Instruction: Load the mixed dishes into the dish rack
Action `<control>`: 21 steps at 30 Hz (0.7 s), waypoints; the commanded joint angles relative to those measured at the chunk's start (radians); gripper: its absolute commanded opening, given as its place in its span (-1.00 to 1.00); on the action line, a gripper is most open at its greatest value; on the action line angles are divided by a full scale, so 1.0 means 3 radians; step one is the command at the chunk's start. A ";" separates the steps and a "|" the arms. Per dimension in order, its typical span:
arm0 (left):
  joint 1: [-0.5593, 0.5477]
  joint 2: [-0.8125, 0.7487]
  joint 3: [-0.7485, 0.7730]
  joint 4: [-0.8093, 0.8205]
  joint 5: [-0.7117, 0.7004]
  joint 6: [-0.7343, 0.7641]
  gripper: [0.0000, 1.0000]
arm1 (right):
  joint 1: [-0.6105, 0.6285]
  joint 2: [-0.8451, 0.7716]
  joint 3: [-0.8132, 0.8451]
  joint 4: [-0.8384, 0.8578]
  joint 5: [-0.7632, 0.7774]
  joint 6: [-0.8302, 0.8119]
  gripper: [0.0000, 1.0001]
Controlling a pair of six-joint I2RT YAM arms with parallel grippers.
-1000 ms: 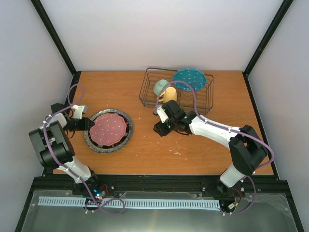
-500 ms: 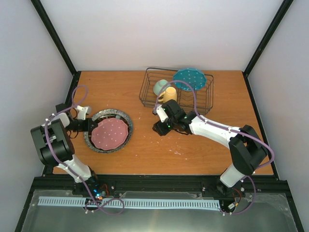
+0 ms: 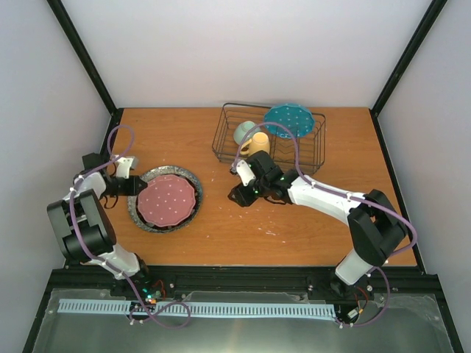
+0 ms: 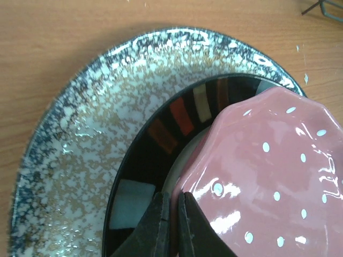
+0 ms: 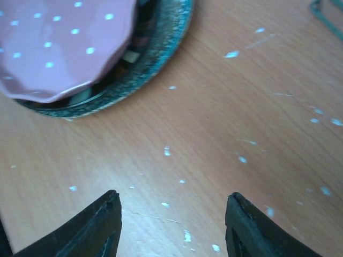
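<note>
The pink white-dotted plate (image 3: 168, 200) lies on top of a stack at the table's left. My left gripper (image 3: 137, 185) is shut on its left rim, seen close up with both fingertips (image 4: 161, 206) pinching the pink plate's (image 4: 268, 176) edge. Under it are the dark-rimmed cream plate (image 4: 177, 115) and the largest grey speckled plate (image 4: 86, 144). My right gripper (image 3: 237, 193) hovers open over bare wood right of the stack, nothing between its fingers (image 5: 104, 214). The dish rack (image 3: 321, 140) at the back holds the teal plate (image 3: 289, 120), the pale green bowl (image 3: 243, 132) and the yellow mug (image 3: 257, 143).
White specks dot the wooden table (image 5: 225, 128). A corner of the rack's wire (image 5: 328, 15) shows at the right wrist view's top right. The plate stack's near edge (image 5: 161, 48) lies up and left of the right fingers. Black frame posts stand at the table's back corners.
My left gripper has closed on the pink plate's rim and shifted slightly right with it. My right gripper has drifted a little left toward the stack, its jaws slightly narrower.
</note>
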State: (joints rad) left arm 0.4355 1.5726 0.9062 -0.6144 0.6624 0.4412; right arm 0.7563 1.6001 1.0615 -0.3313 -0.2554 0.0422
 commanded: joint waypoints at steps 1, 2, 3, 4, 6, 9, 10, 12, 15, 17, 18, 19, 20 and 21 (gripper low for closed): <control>-0.0017 -0.0229 0.0093 0.0148 0.0152 -0.0054 -0.99 | 0.0020 0.0184 0.0060 0.0147 -0.0635 0.0147 0.08; -0.0019 -0.0262 0.0082 0.0181 0.0165 -0.0068 -0.99 | 0.0020 0.0265 0.0091 0.0163 -0.0780 0.0186 0.10; -0.0020 -0.0299 0.0068 0.0217 0.0191 -0.0078 -0.99 | 0.0020 0.0362 0.0132 0.0179 -0.0997 0.0213 0.13; -0.0020 -0.0327 0.0052 0.0247 0.0238 -0.0076 -0.99 | 0.0020 0.0461 0.0179 0.0197 -0.1157 0.0246 0.13; -0.0037 -0.0377 -0.0002 0.0336 0.0280 -0.0091 -0.99 | 0.0020 0.0676 0.0263 0.0279 -0.1407 0.0329 0.11; -0.0078 -0.0446 -0.0118 0.0475 0.0341 -0.0085 -0.99 | 0.0025 0.0946 0.0399 0.0405 -0.1612 0.0488 0.11; -0.0096 -0.0469 -0.0160 0.0524 0.0388 -0.0089 -0.99 | 0.0025 0.1056 0.0446 0.0449 -0.1694 0.0543 0.11; -0.0119 -0.0504 -0.0247 0.0639 0.0477 -0.0094 -0.99 | 0.0030 0.1194 0.0548 0.0521 -0.1842 0.0654 0.10; -0.0145 -0.0478 -0.0316 0.0771 0.0609 -0.0115 -0.99 | 0.0028 0.1309 0.0597 0.0754 -0.2038 0.0856 0.10; -0.0186 -0.0417 -0.0329 0.0829 0.0682 -0.0121 -0.99 | 0.0027 0.1337 0.0593 0.0909 -0.2112 0.0992 0.10; -0.0203 -0.0388 -0.0332 0.0850 0.0705 -0.0132 -0.99 | 0.0026 0.1349 0.0598 0.0967 -0.2136 0.1038 0.10; -0.0211 -0.0358 -0.0331 0.0868 0.0735 -0.0138 -0.99 | 0.0026 0.1353 0.0598 0.1016 -0.2157 0.1084 0.10; -0.0223 -0.0328 -0.0320 0.0871 0.0752 -0.0131 -0.99 | 0.0026 0.1361 0.0602 0.1049 -0.2167 0.1116 0.10; -0.0234 -0.0301 -0.0303 0.0867 0.0765 -0.0129 -0.99 | 0.0026 0.1367 0.0612 0.1069 -0.2170 0.1132 0.10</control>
State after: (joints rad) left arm 0.3870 1.4612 0.8032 -0.3985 0.7692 0.4160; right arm 0.7570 1.9991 1.2114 -0.1066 -0.8379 0.3061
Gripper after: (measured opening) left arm 0.035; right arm 0.550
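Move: My left hand already pinches the pink plate's left rim; the plate's middle lies about 8 cm to its right and 4 cm back, just below it. Under the pink plate sit the black striped plate, some 8 cm right and 4 cm back, and the speckled plate, about 7 cm right and 4 cm back. From my open right hand the pink plate is roughly 21 cm left, level fore and aft, some 6 cm lower; the dish rack is about 17 cm ahead and 11 cm right. I swing my half-open right hand about 9 cm left and a little back towards the pink plate's free rim, dipping nearly 6 cm before rising slightly, its fingers swinging round to point more to the left. My left hand keeps its pinch, raising the near rim about 3 cm, then carrying it a couple of centimetres right as the wrist tips up. ##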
